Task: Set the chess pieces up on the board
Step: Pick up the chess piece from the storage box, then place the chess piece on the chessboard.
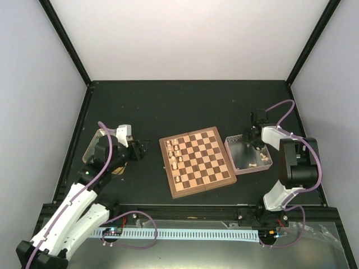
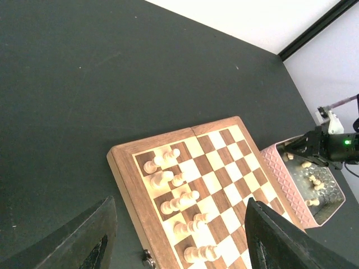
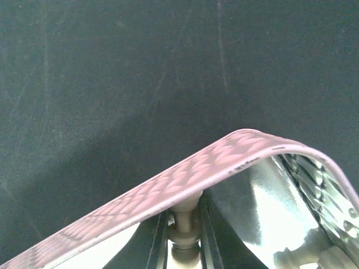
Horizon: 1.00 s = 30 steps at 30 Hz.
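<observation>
The board [image 1: 210, 158] lies mid-table, with several pale chess pieces [image 1: 175, 157] standing along its left files. In the left wrist view the same pieces [image 2: 179, 200] stand on the board [image 2: 224, 179]. My left gripper [image 1: 140, 148] hovers just left of the board, open and empty, its fingers [image 2: 84, 235] wide apart. My right gripper [image 1: 251, 141] reaches into the pink tin [image 1: 265, 161] to the right of the board. In the right wrist view it [image 3: 185, 238] is shut on a pale chess piece [image 3: 185, 224] just behind the tin's rim [image 3: 224, 154]. No dark pieces show.
More pale pieces [image 1: 251, 163] lie loose in the tin's shiny bottom [image 3: 263, 196]. A pale-rimmed container [image 1: 100, 135] sits partly hidden under the left arm. Black frame rails border the dark table.
</observation>
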Tool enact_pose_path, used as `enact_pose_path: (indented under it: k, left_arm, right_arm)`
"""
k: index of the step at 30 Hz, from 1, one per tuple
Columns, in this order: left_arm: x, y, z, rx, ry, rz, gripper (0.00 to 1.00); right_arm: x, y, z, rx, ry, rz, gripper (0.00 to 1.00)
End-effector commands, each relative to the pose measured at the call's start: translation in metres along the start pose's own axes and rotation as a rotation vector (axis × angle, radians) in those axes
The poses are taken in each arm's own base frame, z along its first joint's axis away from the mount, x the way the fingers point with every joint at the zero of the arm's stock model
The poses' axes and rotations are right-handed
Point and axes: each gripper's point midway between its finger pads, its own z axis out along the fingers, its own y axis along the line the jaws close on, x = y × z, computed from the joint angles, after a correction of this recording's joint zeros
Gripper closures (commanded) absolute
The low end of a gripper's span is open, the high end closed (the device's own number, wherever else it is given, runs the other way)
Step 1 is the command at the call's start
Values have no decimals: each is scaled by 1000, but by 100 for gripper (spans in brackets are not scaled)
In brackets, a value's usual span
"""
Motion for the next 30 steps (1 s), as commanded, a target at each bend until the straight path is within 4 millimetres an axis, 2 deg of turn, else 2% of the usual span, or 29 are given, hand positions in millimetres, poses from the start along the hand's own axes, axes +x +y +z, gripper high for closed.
enact_pose_path:
  k: [1,5,7,8,11,14,17,20,21,23,26,30]
  left_arm:
    - [-10,-12,-4,57,-33,2,36]
    - [3,-17,2,114,12,-37,35]
    - [8,-25,6,172,37,-50,35]
    - [9,-29,9,199,48,-56,34]
    - [10,-40,14,267,63,-51,34]
    - [7,-50,18,324,58,-25,34]
    - [3,-60,20,358,50,0,34]
    - [1,-76,19,427,63,-12,34]
    - [2,-82,18,450,79,-29,34]
    - [5,-93,18,484,129,-81,34]
    - [7,-115,15,545,227,-174,34]
    - [-4,-141,10,583,307,-269,33]
  right_arm:
    - [-5,9,-3,-43,10,15,97]
    - [-5,16,-23,-91,-11,17,98]
    - [1,21,-40,-151,-32,29,98]
    - [1,28,-55,-210,-57,38,97]
    - [18,51,-86,-391,-63,63,97]
    - [30,84,-126,-596,-65,107,96]
    - [43,120,-165,-757,-48,61,96]
    - [62,162,-204,-916,-45,-121,95]
    - [75,179,-218,-966,-58,-233,96]
    - [91,199,-237,-1016,-131,-430,96]
    - [111,215,-256,-1068,-213,-628,96]
    - [115,220,-261,-1090,-268,-719,96]
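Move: The right hand already pinches a chess piece in the storage box. From it the board's middle lies about 25 cm left and 11 back, at nearly its height, and the open left gripper some 45 cm left, 11 back and 19 higher. The box's middle is roughly 7 cm back and 1 left. From the left hand the held piece is about 45 cm right, 11 ahead and 19 below. Right hand swings the pinched piece 25 cm left, 20 up, and back, towards the approaching open left gripper. ##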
